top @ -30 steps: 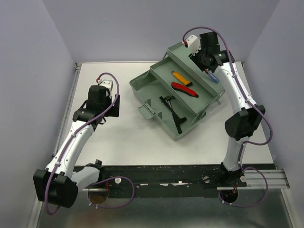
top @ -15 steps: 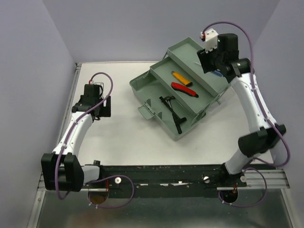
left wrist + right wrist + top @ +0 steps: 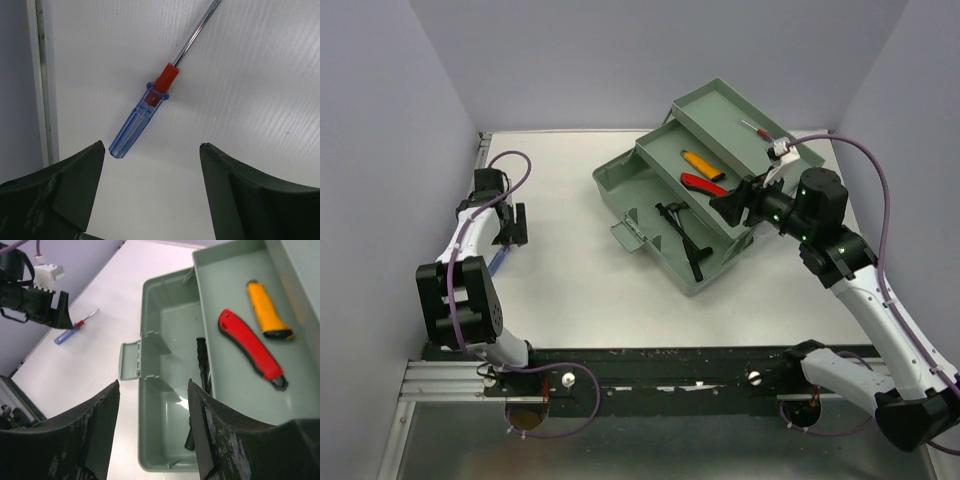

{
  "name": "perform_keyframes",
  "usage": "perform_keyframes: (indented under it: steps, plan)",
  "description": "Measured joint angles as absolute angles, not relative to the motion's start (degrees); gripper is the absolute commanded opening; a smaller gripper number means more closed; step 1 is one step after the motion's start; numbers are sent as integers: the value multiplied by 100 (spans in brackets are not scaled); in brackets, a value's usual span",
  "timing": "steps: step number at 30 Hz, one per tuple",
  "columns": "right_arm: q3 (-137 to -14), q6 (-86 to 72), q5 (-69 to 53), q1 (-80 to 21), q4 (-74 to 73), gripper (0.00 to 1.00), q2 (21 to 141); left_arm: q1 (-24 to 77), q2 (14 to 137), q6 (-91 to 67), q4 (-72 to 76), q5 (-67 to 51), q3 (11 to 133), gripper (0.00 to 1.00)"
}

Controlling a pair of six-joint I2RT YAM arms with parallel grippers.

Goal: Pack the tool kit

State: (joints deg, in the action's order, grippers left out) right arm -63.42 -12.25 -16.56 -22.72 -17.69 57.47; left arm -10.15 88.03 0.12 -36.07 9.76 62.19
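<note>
The tool kit (image 3: 650,200) stands open right of the table's centre, with its lid (image 3: 720,110) laid back and its tray (image 3: 235,300) raised. A yellow knife (image 3: 702,165) and a red knife (image 3: 250,347) lie in the tray. A black tool (image 3: 685,235) lies in the bottom. A blue-handled screwdriver (image 3: 145,112) lies on the table by the left edge. My left gripper (image 3: 151,146) hangs open just above its handle end. My right gripper (image 3: 153,385) is open and empty above the raised tray. Part of another screwdriver (image 3: 752,128) shows in the lid.
A raised rail (image 3: 42,80) runs along the table's left edge, close to the blue screwdriver. The box's front latch flap (image 3: 131,360) sticks out onto the table. Purple-grey walls close in the left, right and far sides.
My left arm swung out to the left edge and came down over the blue screwdriver. My right arm drew back from the lid towards me, leaving a screwdriver in the lid.
</note>
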Motion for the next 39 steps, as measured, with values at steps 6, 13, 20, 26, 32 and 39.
perform_keyframes:
  steps: [6,13,20,26,32,39]
  plan:
    - [-5885,-1426,-1752,-2283,-1761,64,5262,-1240,9159,110,-3524,937,6213,77]
    - [-5881,-1498,-1756,-2287,-1614,64,4864,-1424,9553,189,-3317,915,6198,70]
    - [-5830,-1544,-1754,-2287,-1610,64,4716,-1538,10033,237,-3288,875,6287,44]
    - [-5798,-1590,-1752,-2287,-1597,64,4635,-1564,10182,259,-3284,760,6407,17]
    - [-5749,-1614,-1737,-2287,-1592,64,4639,-1365,10169,237,-3328,701,6407,0]
    - [-5701,-1619,-1702,-2287,-1612,64,4650,-349,9655,32,-3546,617,6248,0]
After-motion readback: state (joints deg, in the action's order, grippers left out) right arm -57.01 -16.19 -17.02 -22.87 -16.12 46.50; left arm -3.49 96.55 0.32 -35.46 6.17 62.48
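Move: The screwdriver lies on the table under the open left hand, its middle about 1 cm ahead, 3 cm to the left and 7 cm below; its shaft points forward and right. The toolbox's open latch, the nearest other thing, is roughly 32 cm to this hand's right and 6 cm farther out. From the right hand the screwdriver lies some 57 cm left, about 3 cm ahead and 31 cm lower. Left hand sinks about 6 cm, pinches the screwdriver's handle, carries it 8 cm right; right hand draws back. ##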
